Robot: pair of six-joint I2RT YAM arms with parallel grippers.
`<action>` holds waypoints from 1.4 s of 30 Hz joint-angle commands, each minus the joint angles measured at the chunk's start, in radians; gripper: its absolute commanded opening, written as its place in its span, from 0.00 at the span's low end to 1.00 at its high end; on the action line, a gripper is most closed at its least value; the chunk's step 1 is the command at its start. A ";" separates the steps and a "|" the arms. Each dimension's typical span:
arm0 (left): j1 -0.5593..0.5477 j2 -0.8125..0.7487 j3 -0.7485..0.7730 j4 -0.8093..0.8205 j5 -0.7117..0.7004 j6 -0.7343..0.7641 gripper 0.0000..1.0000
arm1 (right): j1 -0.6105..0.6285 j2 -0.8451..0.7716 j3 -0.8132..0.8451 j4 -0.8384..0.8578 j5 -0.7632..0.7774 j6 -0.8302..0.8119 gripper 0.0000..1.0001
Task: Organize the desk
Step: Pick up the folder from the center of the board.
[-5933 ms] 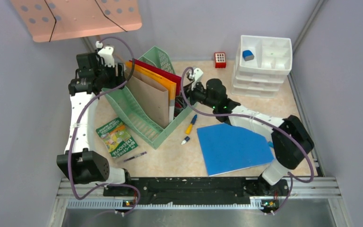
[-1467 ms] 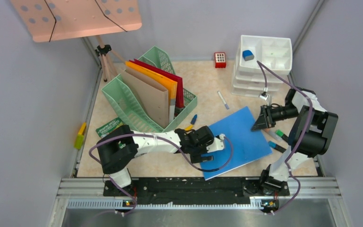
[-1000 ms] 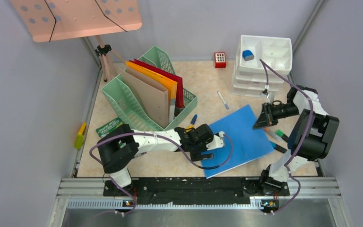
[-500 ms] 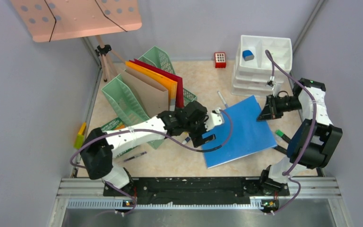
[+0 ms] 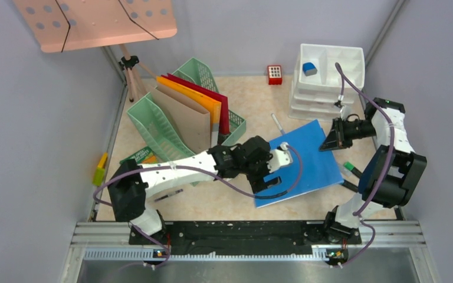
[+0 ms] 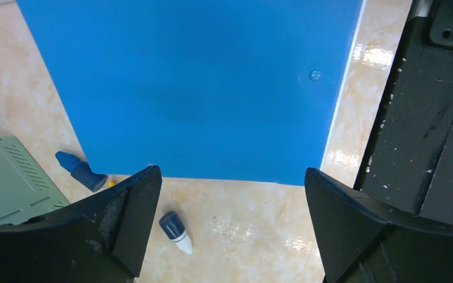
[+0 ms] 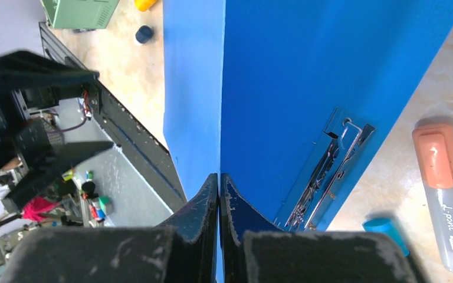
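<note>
On the beige marble desk (image 5: pixel 253 100) lies a blue ring folder (image 5: pixel 307 159), its right edge lifted. My right gripper (image 5: pixel 329 141) is shut on the edge of the folder's cover (image 7: pixel 194 88); the jaws (image 7: pixel 219 175) pinch the thin board, and the metal ring clip (image 7: pixel 330 171) shows inside. My left gripper (image 5: pixel 268 184) hovers open over the folder's near-left edge. In the left wrist view its fingers (image 6: pixel 230 177) straddle bare desk (image 6: pixel 259 236) just short of the folder (image 6: pixel 200 82), holding nothing.
A small blue-and-white cap (image 6: pixel 174 230) and a blue marker tip (image 6: pixel 79 171) lie beside the left fingers. A green file rack (image 5: pixel 183 124) holds folders. White drawers (image 5: pixel 329 73), a red block (image 5: pixel 275 74), highlighters (image 7: pixel 442 188) and the black front rail (image 6: pixel 430 118) surround.
The right gripper has raised the folder's right edge and drawn it back toward the drawers. The left arm has swung down and right to the folder's near-left edge, still open.
</note>
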 commanded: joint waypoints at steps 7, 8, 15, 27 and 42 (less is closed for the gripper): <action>-0.285 0.087 0.041 0.103 -0.358 -0.033 0.97 | 0.005 0.045 0.052 -0.009 -0.018 0.072 0.00; -0.307 0.110 0.046 0.108 -0.389 -0.034 0.97 | 0.005 0.051 0.053 -0.012 -0.017 0.073 0.00; -0.380 0.224 0.023 0.250 -0.559 0.008 0.97 | 0.006 0.068 0.070 -0.023 -0.011 0.078 0.00; -0.423 0.410 -0.035 0.593 -0.835 0.196 0.97 | 0.006 0.078 0.081 -0.039 -0.010 0.063 0.00; -0.427 0.429 -0.061 0.713 -0.921 0.341 0.66 | 0.006 0.105 0.098 -0.082 -0.028 0.007 0.00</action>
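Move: The middle of the blue folder lies about 10 cm to the right, 6 ahead and 9 below my left hand; the middle of its near edge is some 13 cm right, 4 back and 8 below. A blue-and-white marker lies 9 cm left, 2 ahead and 13 below, with a yellow marker 5 cm beyond it. From my right hand, already pinching the folder's raised right side, the folder's middle is about 9 cm left, 4 back, 8 below. I draw my open left hand back about 7 cm and rightward off the folder's top, sink past its near edge, then come forward again some 5 cm, still going right, to bring the edge between my fingers. Meanwhile the wrist swings the fingertips forward and up by about 45 degrees, and at the end the fingers start to close. My right hand keeps its pinch, holding that side up. ##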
